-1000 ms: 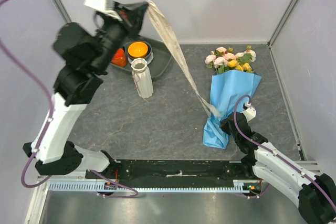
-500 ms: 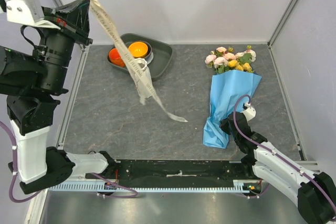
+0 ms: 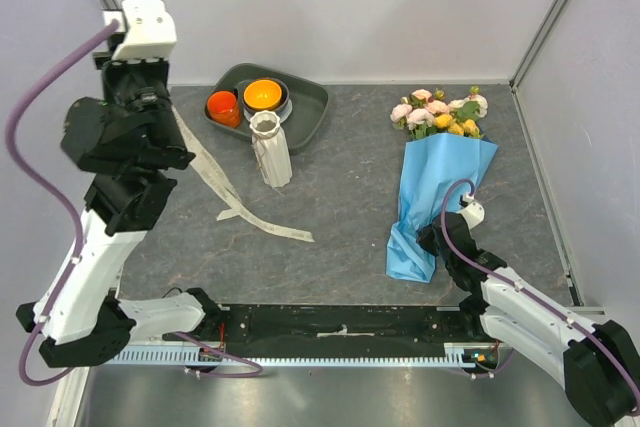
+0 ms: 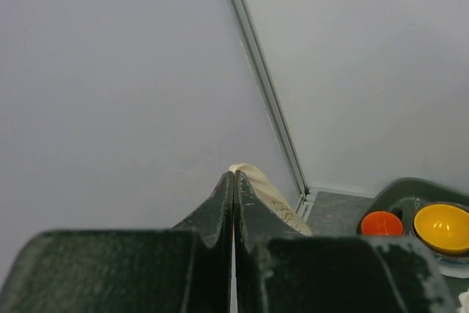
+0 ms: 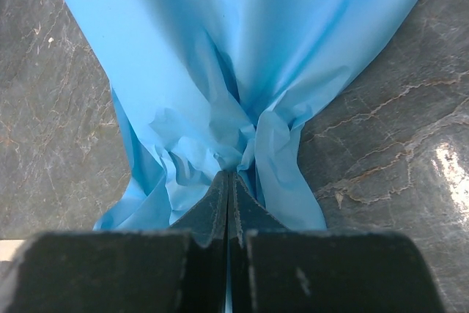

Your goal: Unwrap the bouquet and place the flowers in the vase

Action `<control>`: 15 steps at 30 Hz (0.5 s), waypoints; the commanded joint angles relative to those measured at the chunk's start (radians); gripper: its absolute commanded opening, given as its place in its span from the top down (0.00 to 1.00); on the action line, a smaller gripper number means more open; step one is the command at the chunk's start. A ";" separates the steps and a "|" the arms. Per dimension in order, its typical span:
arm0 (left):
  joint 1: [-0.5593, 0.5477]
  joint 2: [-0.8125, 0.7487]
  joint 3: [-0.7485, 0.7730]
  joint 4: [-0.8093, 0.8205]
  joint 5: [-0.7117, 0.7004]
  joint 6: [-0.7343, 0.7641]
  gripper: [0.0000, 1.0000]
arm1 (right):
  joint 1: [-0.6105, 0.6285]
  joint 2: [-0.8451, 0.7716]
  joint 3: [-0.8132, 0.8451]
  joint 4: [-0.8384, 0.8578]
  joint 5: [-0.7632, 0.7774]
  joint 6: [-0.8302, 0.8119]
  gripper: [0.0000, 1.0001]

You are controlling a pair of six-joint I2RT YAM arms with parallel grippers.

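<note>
The bouquet [image 3: 437, 192] lies on the right of the table in its blue paper cone [image 5: 242, 64]. Its pink and yellow flowers [image 3: 440, 113] point to the back. My right gripper [image 5: 230, 175] is shut on the crumpled bottom end of the blue paper, also seen from above [image 3: 432, 243]. The printed cream ribbon [image 3: 262, 224] is off the bouquet. My left gripper [image 4: 233, 178] is shut on one end of the ribbon [image 4: 272, 197], high at the left wall. The ribbon's tail trails across the table in front of the white ribbed vase [image 3: 270, 150], which stands upright.
A dark grey tray [image 3: 310, 107] behind the vase holds two orange bowls [image 3: 262, 95]. The enclosure walls stand close on the left, the back and the right. The raised left arm [image 3: 120, 147] overhangs the table's left edge.
The left arm swung left, then down, pulling the ribbon away from the bouquet. Its free end dropped onto the table. The right gripper and the bouquet have stayed put.
</note>
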 commanded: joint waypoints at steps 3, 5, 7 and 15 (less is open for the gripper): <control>0.004 -0.041 0.030 0.041 -0.082 0.061 0.98 | -0.009 0.016 -0.028 -0.013 -0.006 -0.018 1.00; 0.006 -0.002 0.026 -0.147 -0.075 -0.058 0.98 | -0.009 0.010 -0.031 -0.011 -0.009 -0.017 1.00; 0.009 0.056 0.018 -0.243 -0.073 -0.176 0.98 | -0.009 0.004 -0.034 -0.011 -0.007 -0.017 1.00; 0.095 0.041 -0.230 -0.561 0.049 -0.660 0.98 | -0.011 -0.007 -0.039 -0.010 -0.015 -0.018 1.00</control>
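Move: The ribbon pinched in the left hand hangs down to the table, and the bare tabletop it is being taken to lies nearly straight below: some 58 cm down, about 4 cm ahead and 3 cm right. The vase stands around 12 cm ahead, 14 cm right and 48 cm below; the orange cup is about 26 cm ahead, 4 cm right and 54 cm below. From the right hand, that bare patch is roughly 43 cm left, 6 cm ahead and 3 cm lower. The loose ribbon, its tail already trailing on the table, stays pinched in the shut left fingers as that hand first eases a couple of cm back and left. The hand then reverses and sinks about 10 cm, going forward and right towards the table beside the vase while its fingers tip down some 15 degrees. The right hand holds still, shut on the neck of the blue wrap. ##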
